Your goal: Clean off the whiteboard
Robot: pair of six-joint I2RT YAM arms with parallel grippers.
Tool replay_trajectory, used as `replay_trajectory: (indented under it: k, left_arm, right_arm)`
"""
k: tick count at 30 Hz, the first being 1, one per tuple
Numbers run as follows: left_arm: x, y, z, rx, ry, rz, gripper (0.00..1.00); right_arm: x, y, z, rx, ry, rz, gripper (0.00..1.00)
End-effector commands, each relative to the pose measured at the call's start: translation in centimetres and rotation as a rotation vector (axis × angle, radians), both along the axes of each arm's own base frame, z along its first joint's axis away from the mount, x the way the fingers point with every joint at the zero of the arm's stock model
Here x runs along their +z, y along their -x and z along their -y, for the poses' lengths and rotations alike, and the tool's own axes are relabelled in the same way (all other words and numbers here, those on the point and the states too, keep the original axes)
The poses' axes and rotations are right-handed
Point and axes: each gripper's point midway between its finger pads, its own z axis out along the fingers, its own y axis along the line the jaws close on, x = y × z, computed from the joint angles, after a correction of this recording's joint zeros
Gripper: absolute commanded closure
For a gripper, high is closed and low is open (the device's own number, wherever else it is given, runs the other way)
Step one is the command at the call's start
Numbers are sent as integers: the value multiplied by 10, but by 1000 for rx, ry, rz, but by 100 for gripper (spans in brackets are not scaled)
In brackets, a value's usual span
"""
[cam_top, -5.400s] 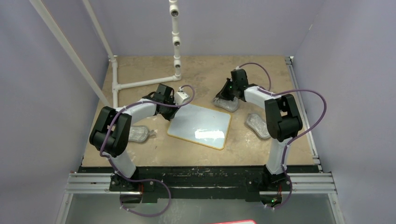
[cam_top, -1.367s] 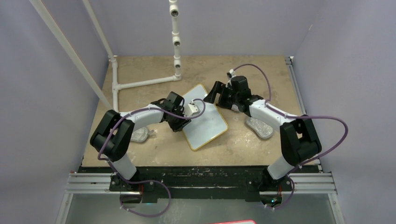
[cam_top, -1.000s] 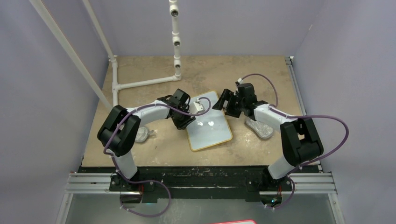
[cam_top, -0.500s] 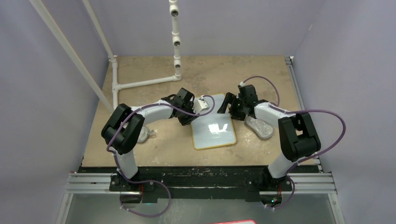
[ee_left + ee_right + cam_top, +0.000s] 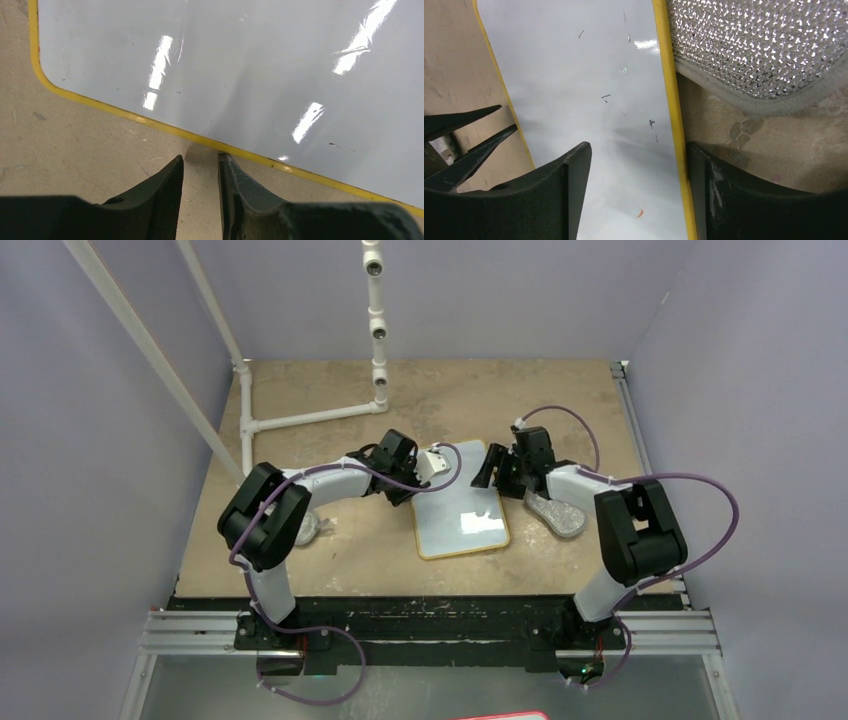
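The whiteboard (image 5: 455, 532), white with a yellow rim, lies flat on the table between both arms. In the left wrist view the whiteboard (image 5: 250, 65) fills the top, and my left gripper (image 5: 200, 161) stands narrowly open with its tips at the yellow rim and only bare table between them. My left gripper (image 5: 412, 492) sits partway along the board's left edge. My right gripper (image 5: 638, 152) is open and straddles the board's right rim: one finger over the white surface, the other over the table. A tiny red mark (image 5: 639, 213) shows on the whiteboard (image 5: 589, 75). From above, my right gripper (image 5: 486, 478) is near the middle of the right edge.
A grey sparkly cloth pad (image 5: 558, 512) lies just right of the board, and this pad (image 5: 764, 45) lies beside the rim. Another pad (image 5: 305, 528) lies by the left arm. White pipework (image 5: 378, 330) stands at the back.
The board has turned and slid rightward until it lies nearly square to the table edge. Both grippers followed it, and the right gripper's fingers have opened.
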Motion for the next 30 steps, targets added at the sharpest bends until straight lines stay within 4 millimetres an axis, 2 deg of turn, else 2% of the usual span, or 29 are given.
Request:
replay_trajectory:
  k: [1,5,8,10,13,15,18,21,26,28,30]
  left_arm:
    - [-64,43,-33,-5,-149,-182,70]
    - [-66,49,-27,0,-116,-212,71]
    - [-66,52,-26,-1,-103,-228,71]
    - [-61,53,-24,-5,-89,-227,71]
    - [-52,55,-19,-19,-63,-232,71]
    - [-41,54,-14,-24,-34,-224,71]
    - [-27,55,-7,-37,17,-218,71]
    - [-23,57,-4,-43,37,-228,71]
    - [-22,59,-2,-43,47,-235,71]
    - [-20,55,-3,-35,53,-217,71]
    - [-14,48,-7,-15,65,-218,70]
  right_arm:
    - [40,21,-36,141,-198,19,33]
    - [71,23,-45,175,-271,69,49]
    - [76,24,-47,178,-285,77,67]
    - [75,24,-46,173,-281,77,75]
    - [76,21,-43,157,-264,83,81]
    - [80,19,-42,153,-252,91,82]
    - [85,17,-43,159,-250,98,78]
    - [90,17,-45,167,-264,101,70]
    - [94,18,-50,173,-269,103,72]
    - [94,17,-46,157,-242,106,80]
    - [99,12,-41,133,-204,124,96]
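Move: The whiteboard's middle lies about 6 cm left of the right hand, 2 cm back and 3 cm below; its right border runs between that hand's open fingers. The metallic pad rests some 12 cm to the right hand's right and 5 cm back. From the left hand, already at the board's left border, the board's middle is roughly 11 cm to the right and level with it fore and aft; the wrapped pad sits about 19 cm to its left and 6 cm back. The whiteboard's right border gets pinched by the right fingers, which close from wide to nearly shut as that hand rises about 7 cm, ending some 3 cm farther left and 2 cm back, with a slight roll. The left fingertip stays against the opposite border, part open, then draws back about 2 cm towards the base late on. ##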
